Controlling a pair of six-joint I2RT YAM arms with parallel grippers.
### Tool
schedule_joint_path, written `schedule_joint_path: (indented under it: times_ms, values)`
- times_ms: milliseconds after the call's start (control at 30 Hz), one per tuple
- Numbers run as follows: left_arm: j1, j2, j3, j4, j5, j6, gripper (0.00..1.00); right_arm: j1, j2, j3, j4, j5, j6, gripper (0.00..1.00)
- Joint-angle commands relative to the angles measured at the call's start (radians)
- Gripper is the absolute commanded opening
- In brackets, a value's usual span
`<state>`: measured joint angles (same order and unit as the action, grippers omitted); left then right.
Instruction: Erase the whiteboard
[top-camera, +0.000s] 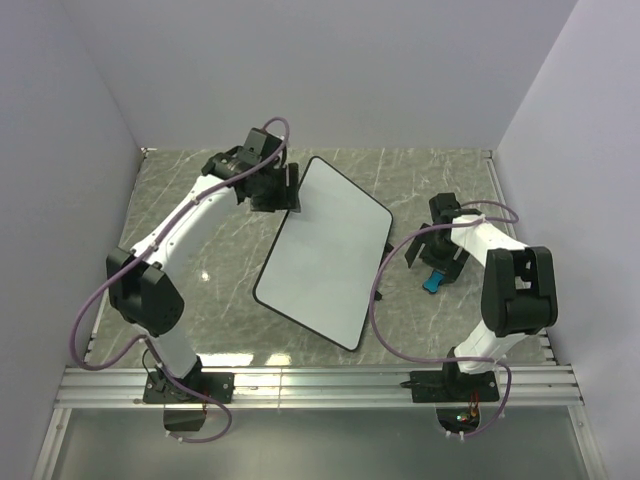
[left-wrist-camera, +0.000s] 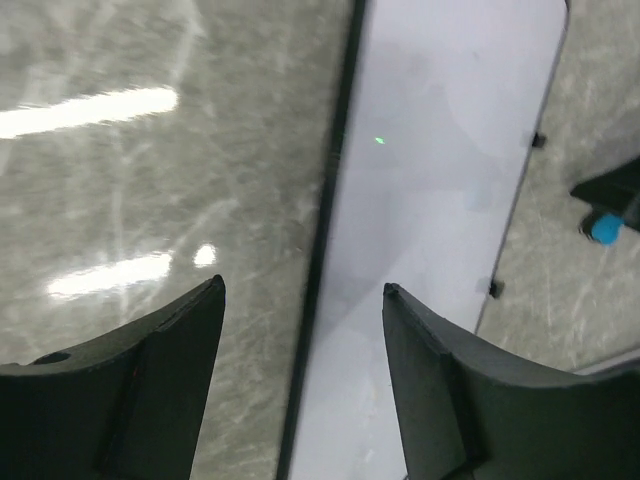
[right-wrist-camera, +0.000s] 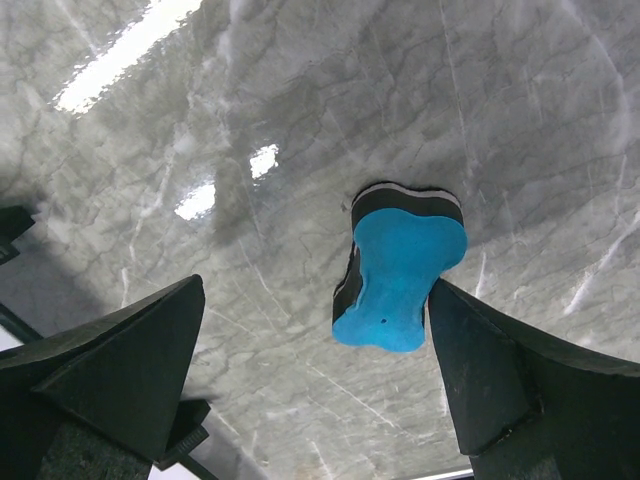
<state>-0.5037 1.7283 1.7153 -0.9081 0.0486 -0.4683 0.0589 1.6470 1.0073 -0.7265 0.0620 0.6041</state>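
Observation:
The whiteboard (top-camera: 325, 250) lies flat and slanted in the middle of the table, and its white face shows no marks. My left gripper (top-camera: 285, 188) hovers at its far left corner. In the left wrist view the left gripper (left-wrist-camera: 302, 285) is open, with the whiteboard (left-wrist-camera: 440, 180) and its black rim running below between the jaws, untouched. A blue eraser (top-camera: 434, 281) lies on the table right of the board. My right gripper (right-wrist-camera: 315, 283) is open above the eraser (right-wrist-camera: 400, 275), which sits close against the right finger (right-wrist-camera: 480, 370), not clamped.
The table is grey marble (top-camera: 200, 270), with lavender walls on three sides and a metal rail (top-camera: 320, 385) along the near edge. Small black feet (left-wrist-camera: 537, 140) stick out along the board's right rim.

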Motion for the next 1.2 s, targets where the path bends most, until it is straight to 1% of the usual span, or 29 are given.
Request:
schedule_joint_path:
  times_ms: [0,167,233,267,333,367,400,433,467,533,633,667,800,933,1000,1167]
  values:
    - [0.037,-0.091,0.015,0.000,-0.091,-0.001,0.69,0.002,-0.056,0.028,-0.008,-0.010,-0.029,1.00]
    - [0.123,-0.174,-0.011,0.014,-0.112,-0.003,0.68,0.007,-0.127,0.108,-0.079,0.007,-0.040,1.00]
    - [0.148,-0.226,-0.028,0.021,-0.159,-0.012,0.66,0.030,-0.180,0.148,-0.093,-0.010,-0.073,1.00]
    - [0.155,-0.283,-0.045,0.032,-0.177,-0.016,0.65,0.039,-0.203,0.190,-0.079,-0.090,-0.093,1.00]
    - [0.191,-0.335,-0.104,0.060,-0.188,-0.033,0.64,0.079,-0.272,0.258,-0.032,-0.235,-0.165,1.00]
    - [0.198,-0.372,-0.138,0.061,-0.191,-0.047,0.63,0.099,-0.289,0.284,-0.022,-0.361,-0.179,1.00]
    - [0.203,-0.389,-0.158,0.069,-0.190,-0.053,0.62,0.117,-0.306,0.315,-0.019,-0.405,-0.197,1.00]
    - [0.206,-0.404,-0.180,0.080,-0.167,-0.055,0.62,0.137,-0.328,0.379,-0.028,-0.430,-0.198,1.00]
    - [0.208,-0.435,-0.219,0.093,-0.153,-0.061,0.62,0.178,-0.335,0.408,-0.036,-0.456,-0.190,1.00]
    - [0.208,-0.456,-0.250,0.115,-0.119,-0.067,0.63,0.208,-0.372,0.468,-0.053,-0.456,-0.150,1.00]
    - [0.208,-0.495,-0.276,0.124,-0.101,-0.084,0.63,0.217,-0.461,0.458,-0.030,-0.468,-0.077,1.00]
    - [0.208,-0.503,-0.286,0.129,-0.096,-0.090,0.63,0.217,-0.517,0.447,-0.021,-0.472,-0.054,1.00]
    - [0.208,-0.527,-0.289,0.126,-0.079,-0.089,0.63,0.217,-0.642,0.401,-0.020,-0.444,-0.037,1.00]
    - [0.208,-0.565,-0.319,0.133,-0.063,-0.093,0.63,0.219,-0.777,0.282,0.024,-0.484,-0.061,1.00]
    - [0.206,-0.576,-0.327,0.133,-0.058,-0.093,0.63,0.219,-0.841,0.225,0.042,-0.475,-0.046,1.00]
    - [0.182,-0.608,-0.338,0.129,-0.058,-0.093,0.64,0.217,-0.889,0.177,0.024,-0.464,0.016,1.00]
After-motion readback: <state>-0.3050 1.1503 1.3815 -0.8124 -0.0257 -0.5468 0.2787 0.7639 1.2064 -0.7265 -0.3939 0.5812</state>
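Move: The whiteboard's middle is about 14 cm to my left hand's right, some 6 cm back and 12 cm below; the eraser lies roughly 43 cm right, 8 cm back and 20 cm below that hand. From my right hand, the eraser is about 3 cm down, 2 cm back and 1 cm right. The whiteboard's middle is some 33 cm left of it, 1 cm ahead and 6 cm higher. With my right fingers still wide open, I lift away from the eraser, rising some 33 cm. I swing left towards the whiteboard, forward briefly and then back, tipping my fingertips up from straight down to point ahead and leftward. My left hand, half open, leaves the whiteboard's raised left edge, going about 12 cm left and upward, dipping briefly, drawing back late and turning counter-clockwise. ##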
